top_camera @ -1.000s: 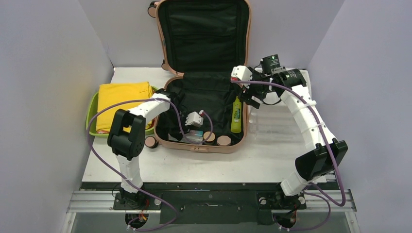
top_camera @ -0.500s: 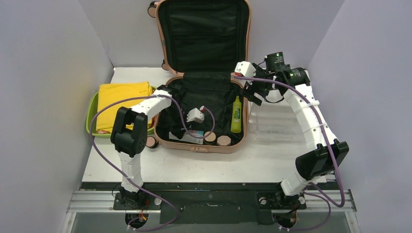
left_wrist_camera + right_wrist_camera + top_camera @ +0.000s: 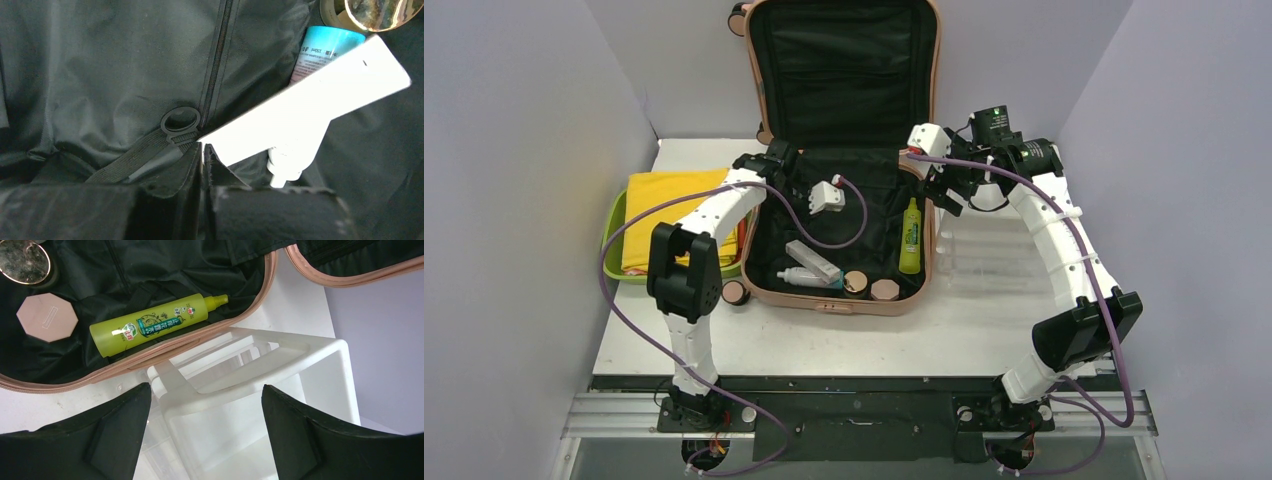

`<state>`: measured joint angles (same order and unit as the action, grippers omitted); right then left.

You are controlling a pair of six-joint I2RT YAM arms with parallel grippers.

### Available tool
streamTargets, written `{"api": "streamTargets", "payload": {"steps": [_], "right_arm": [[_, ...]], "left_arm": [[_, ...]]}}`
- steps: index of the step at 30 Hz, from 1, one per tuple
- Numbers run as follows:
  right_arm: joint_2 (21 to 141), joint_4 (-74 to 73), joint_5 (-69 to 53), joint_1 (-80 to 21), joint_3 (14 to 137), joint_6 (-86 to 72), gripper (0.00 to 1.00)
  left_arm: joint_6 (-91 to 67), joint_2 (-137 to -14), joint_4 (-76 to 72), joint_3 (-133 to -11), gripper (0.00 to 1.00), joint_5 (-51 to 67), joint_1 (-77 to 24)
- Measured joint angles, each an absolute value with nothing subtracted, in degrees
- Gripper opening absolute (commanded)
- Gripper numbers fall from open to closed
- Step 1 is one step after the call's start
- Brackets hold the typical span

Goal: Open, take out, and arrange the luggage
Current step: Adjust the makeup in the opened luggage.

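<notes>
The luggage (image 3: pixel 844 303), a salmon-pink hard-shell suitcase, lies open with its lid leaning on the back wall. On its black lining (image 3: pixel 100 75) lie a white box (image 3: pixel 812 260), a tube (image 3: pixel 792 277), two round jars (image 3: pixel 855 283) and a green bottle (image 3: pixel 910 235). My left gripper (image 3: pixel 812 222) hangs shut over the left half of the case. In the left wrist view its fingertips (image 3: pixel 204 150) press together with nothing visible between them, above a strap ring (image 3: pixel 180 121) and the white box (image 3: pixel 310 100). My right gripper (image 3: pixel 205 405) stands open and empty over the white organizer (image 3: pixel 280 365).
A lime-green tub (image 3: pixel 614 225) holding a folded yellow cloth (image 3: pixel 674 210) stands left of the case. The white organizer (image 3: pixel 972 250) sits against the case's right rim (image 3: pixel 150 357). The green bottle (image 3: pixel 150 327) and an octagonal pink lid (image 3: pixel 46 317) lie just inside that rim.
My left gripper rose from the items at the case's near end and moved toward the far end, closing as it went. The box and tube now lie uncovered. The right arm barely moved.
</notes>
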<state>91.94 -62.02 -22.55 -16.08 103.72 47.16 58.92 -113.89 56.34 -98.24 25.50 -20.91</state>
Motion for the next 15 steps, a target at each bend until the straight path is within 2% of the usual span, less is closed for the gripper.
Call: {"api": "streamTargets", "payload": {"steps": [1, 2, 4, 6, 9, 15], "right_arm": [[91.96, -61.93, -22.55, -16.08, 103.72, 47.11, 0.76], [91.94, -61.82, -22.55, -16.08, 103.72, 47.07, 0.76], [91.94, -61.69, -22.55, -16.08, 103.72, 47.07, 0.76], [91.96, -61.69, -22.52, -16.08, 103.72, 47.07, 0.76], [91.94, -61.69, -22.52, -16.08, 103.72, 47.05, 0.76], [91.96, -61.63, -22.52, -16.08, 103.72, 47.03, 0.76]], "left_arm": [[58.92, -113.91, 56.12, -98.24, 0.23, 25.5, -20.91], [59.05, -113.93, 56.1, -98.24, 0.49, 25.54, -20.91], [59.96, -114.04, 56.38, -98.35, 0.74, 25.8, -20.91], [61.52, -114.15, 57.3, -98.72, 0.84, 26.37, -20.88], [66.48, -114.26, 59.37, -99.55, 0.92, 27.92, -20.56], [77.45, -118.28, 64.05, -106.08, 0.93, 31.38, -19.14]]}}
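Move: The left hand's shut fingertips are at the left end of the white box. Its middle is about 5 cm back, 5 cm to the right and some 3 cm lower, and it slants across the tube, which is about 9 cm back, 4 cm right and 6 cm below the hand. The gold-lidded jar is roughly 11 cm back and 13 cm right, also about 6 cm below. From the right hand the white box is some 25 cm left, 8 cm back and far below. The left fingertips come free of the white box's end as the gripper springs from fully shut to almost wide open. The hand all but hovers over the case meanwhile, turning about 15 degrees clockwise, then lifts and eases forward, roughly 1 cm each. ##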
